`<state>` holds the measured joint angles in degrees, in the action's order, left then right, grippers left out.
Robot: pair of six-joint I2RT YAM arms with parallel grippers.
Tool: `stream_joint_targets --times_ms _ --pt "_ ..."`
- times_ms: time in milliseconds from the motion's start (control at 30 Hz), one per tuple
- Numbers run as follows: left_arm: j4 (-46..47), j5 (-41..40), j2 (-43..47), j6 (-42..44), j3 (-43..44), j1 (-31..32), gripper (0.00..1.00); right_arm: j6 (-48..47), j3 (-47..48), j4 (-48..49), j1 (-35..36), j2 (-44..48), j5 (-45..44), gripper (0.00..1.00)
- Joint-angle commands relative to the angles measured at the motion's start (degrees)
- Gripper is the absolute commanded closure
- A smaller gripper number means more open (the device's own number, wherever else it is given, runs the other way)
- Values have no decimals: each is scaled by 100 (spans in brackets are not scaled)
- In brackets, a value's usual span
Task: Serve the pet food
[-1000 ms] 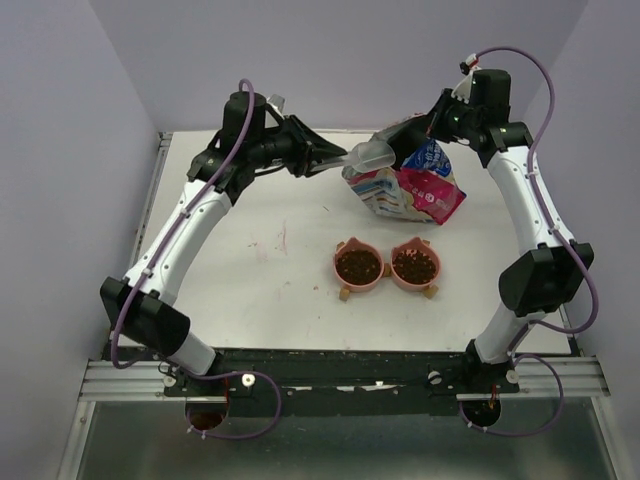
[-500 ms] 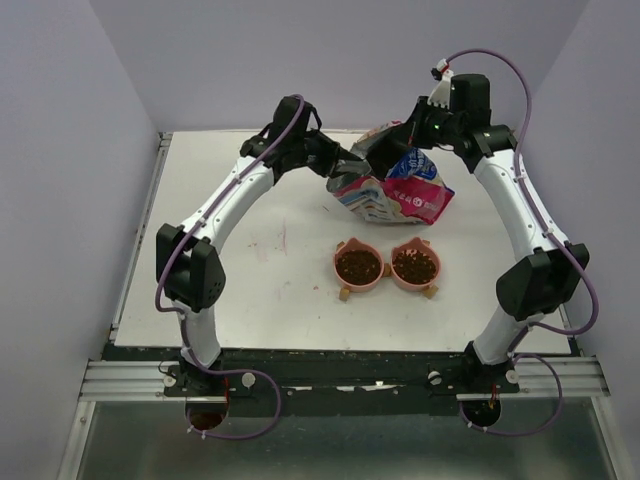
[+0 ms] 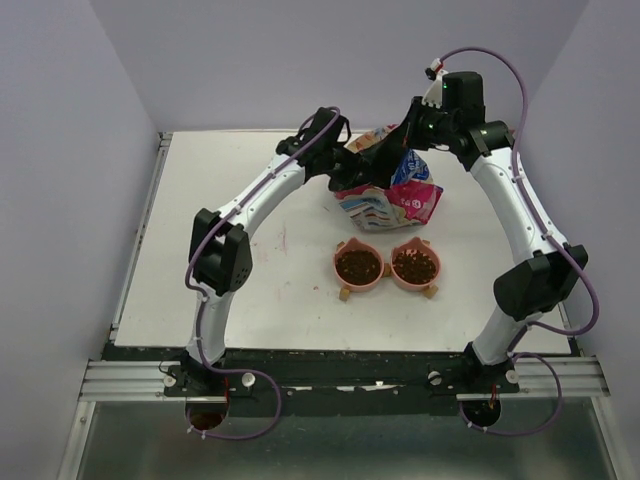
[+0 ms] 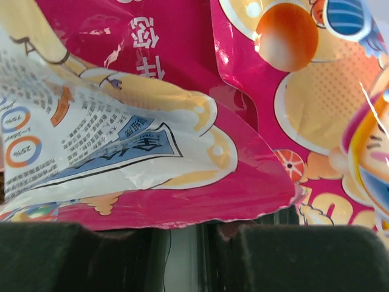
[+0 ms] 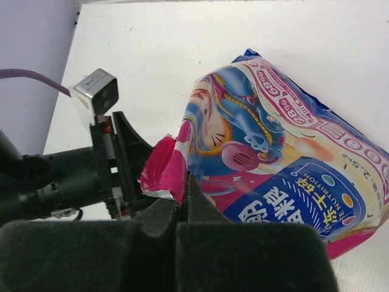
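Pet food fills both halves of the twin pink bowl (image 3: 338, 266): dark brown kibble on the left (image 3: 358, 265) and on the right (image 3: 415, 266). Behind the bowl stands the pink printed bag (image 3: 400, 195). My right gripper (image 3: 408, 135) is shut on the bag's torn top edge (image 5: 167, 164) and holds it up; its jaws (image 5: 182, 191) pinch the foil. My left gripper (image 3: 362, 160) reaches into the bag's mouth, with the bag (image 4: 182, 121) filling its view. A pale scoop handle (image 4: 182, 255) sits between its jaws (image 4: 194, 234); the rest of the scoop is hidden under the bag's flap.
The white table (image 3: 204, 196) has reddish smears (image 3: 280, 238) and a few loose crumbs (image 3: 318, 290) left of the bowl. Purple walls close in on three sides. The left arm's wrist camera (image 5: 97, 91) sits beside the bag's mouth.
The left arm has swung right and pushed the clear scoop into the bag's mouth, where it is now hidden. The right gripper has drawn the bag's top a little to the left, bunching the bag.
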<state>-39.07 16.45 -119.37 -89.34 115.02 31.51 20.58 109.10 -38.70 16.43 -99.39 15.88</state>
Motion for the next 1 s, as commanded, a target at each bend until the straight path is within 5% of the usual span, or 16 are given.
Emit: stream_joint_targets --times_ms 0,167,367,467,667,967 --pt "-384 -907 -893 -374 310 -4 100 578 630 495 71 333 240 100" --pt "1089 -530 -1212 266 110 22 100 868 770 293 63 333 346 100" --pt "5639 894 -421 -486 -1884 -83 100 711 710 99 -51 491 65 100" --pt "7260 1377 -385 -1101 -1844 -171 100 781 499 301 -209 561 73 100" --pt "8441 1862 -272 -2122 -1508 -347 100 1220 621 539 -579 334 337 100" --pt "8477 2117 774 -2412 -3204 -567 100 1545 1430 213 -869 -185 108 100"
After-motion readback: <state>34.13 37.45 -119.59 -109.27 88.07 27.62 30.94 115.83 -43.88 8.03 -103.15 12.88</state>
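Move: The left hand, holding the scoop, is right at the mouth of the food bag: the middle of the bag is level with it forward, about 5 cm to its right and some 8 cm below. The left bowl lies roughly 18 cm back and 1 cm left, the right bowl 18 cm back and 12 cm right, both about 19 cm lower. From the right hand, pinching the bag's rim, the bag's middle is about 2 cm back, 2 cm left and 18 cm down. Still gripping the scoop, the left hand digs it farther into the bag, about 4.5 cm right with some forward and down, then swings its fingers up from a steep downward slant to nearly level, some 45 degrees, while rising about 9 cm and easing back left. The right hand keeps its pinch on the rim, first holding nearly still, then drawing it about 7 cm right and 3 cm forward. ##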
